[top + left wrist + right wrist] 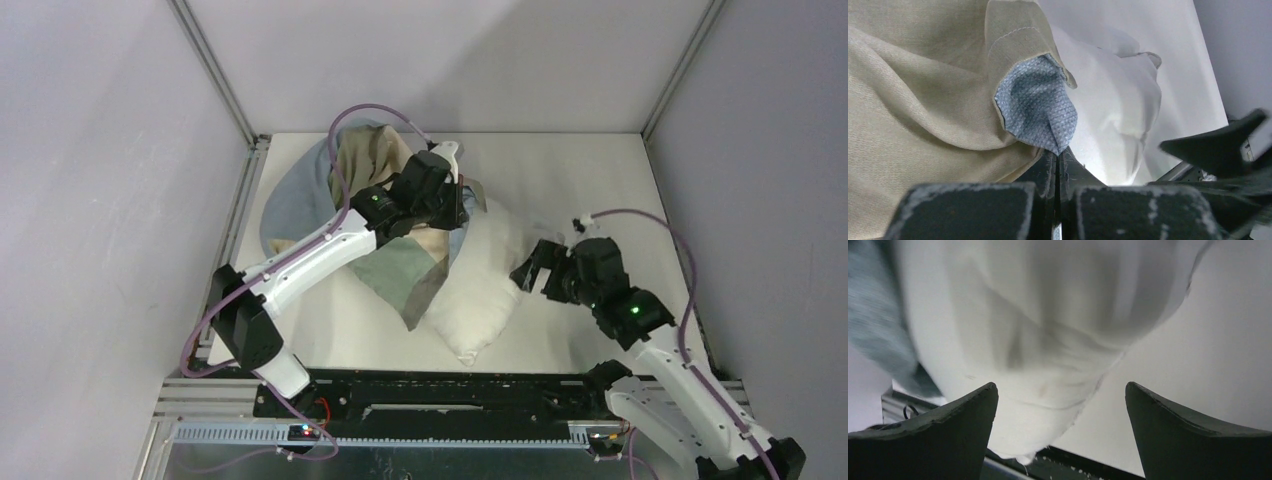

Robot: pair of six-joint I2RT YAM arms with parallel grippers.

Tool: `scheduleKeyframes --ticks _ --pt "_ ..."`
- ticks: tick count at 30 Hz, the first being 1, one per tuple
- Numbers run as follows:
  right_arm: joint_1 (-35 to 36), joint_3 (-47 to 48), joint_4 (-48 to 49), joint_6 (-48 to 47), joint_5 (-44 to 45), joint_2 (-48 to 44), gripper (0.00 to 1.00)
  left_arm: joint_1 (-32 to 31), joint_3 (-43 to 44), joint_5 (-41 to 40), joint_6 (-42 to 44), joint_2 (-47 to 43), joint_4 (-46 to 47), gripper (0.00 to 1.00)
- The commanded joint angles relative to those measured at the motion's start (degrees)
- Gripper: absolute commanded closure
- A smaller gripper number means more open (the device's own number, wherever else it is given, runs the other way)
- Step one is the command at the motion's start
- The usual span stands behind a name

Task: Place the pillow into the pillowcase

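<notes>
The off-white pillow (480,290) lies diagonally on the table, its near corner towards the front rail. The blue-grey pillowcase (295,205) is bunched at the back left with its beige inner side (365,160) turned out, and drapes over the pillow's left part. My left gripper (462,195) is raised over it. In the left wrist view this gripper (1058,155) is shut on a blue fold of the pillowcase (1035,105), with the pillow (1113,110) beyond. My right gripper (525,270) stands open just right of the pillow. In the right wrist view it (1060,387) holds nothing and the pillow (1048,315) fills the space ahead.
Grey enclosure walls (120,200) close in the white table (600,180) on three sides. A black rail (450,390) runs along the near edge by the arm bases. The left arm (310,255) reaches across the pillowcase.
</notes>
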Motion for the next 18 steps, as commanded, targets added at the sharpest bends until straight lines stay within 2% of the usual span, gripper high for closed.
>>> scheduleKeyframes --ticks 1,7,9,11,13,14,18 --pt "-0.03 -9.99 11.66 7.58 -10.15 -0.57 0.0 0.03 4.64 1.73 -0.83 0.13 2.27 1.0" --pt "-0.11 -15.63 34.48 13.35 -15.74 8.52 0.01 -0.52 6.73 3.78 -1.61 -0.34 2.15 1.0" --pt "-0.29 -15.53 41.71 15.93 -17.38 12.07 0.09 -1.09 8.39 5.66 -2.11 0.05 2.39 1.0" --pt "-1.0 -14.07 46.89 18.04 -18.87 14.21 0.44 -1.99 11.37 6.76 -1.96 0.66 1.83 1.0" --pt "-1.77 -8.67 44.83 17.63 -19.27 14.63 0.91 -2.91 15.29 7.63 -1.76 1.3 0.88 1.0" --pt "-2.14 -4.62 39.21 16.18 -18.21 14.19 1.0 -3.12 17.24 8.35 -2.14 1.55 0.62 1.0" --pt "-3.7 14.9 19.94 6.37 -11.73 10.47 1.0 -3.55 28.87 12.1 -4.39 4.1 0.44 1.0"
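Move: From the open right hand, the bit of pillow it will grip lies about 6 cm to the left, 2 cm ahead and 8 cm below; the green-grey flap of the pillowcase hangs roughly 22 cm to the left, level fore and aft. The left hand already pinches the pillowcase's opening edge; that bit of pillow is some 8 cm to its right, 8 cm back and 10 cm lower, with the flap about 10 cm left and 10 cm back. The right fingers close on a fold of the pillow: the open hand dips about 8 cm while swinging some 6 cm left, rolls its left side up around 20 degrees, shuts, then lifts the fold roughly 6 cm and carries it forward. The left hand, still pinching the pillowcase edge, rises about 8 cm at a quickening pace and drifts right. ##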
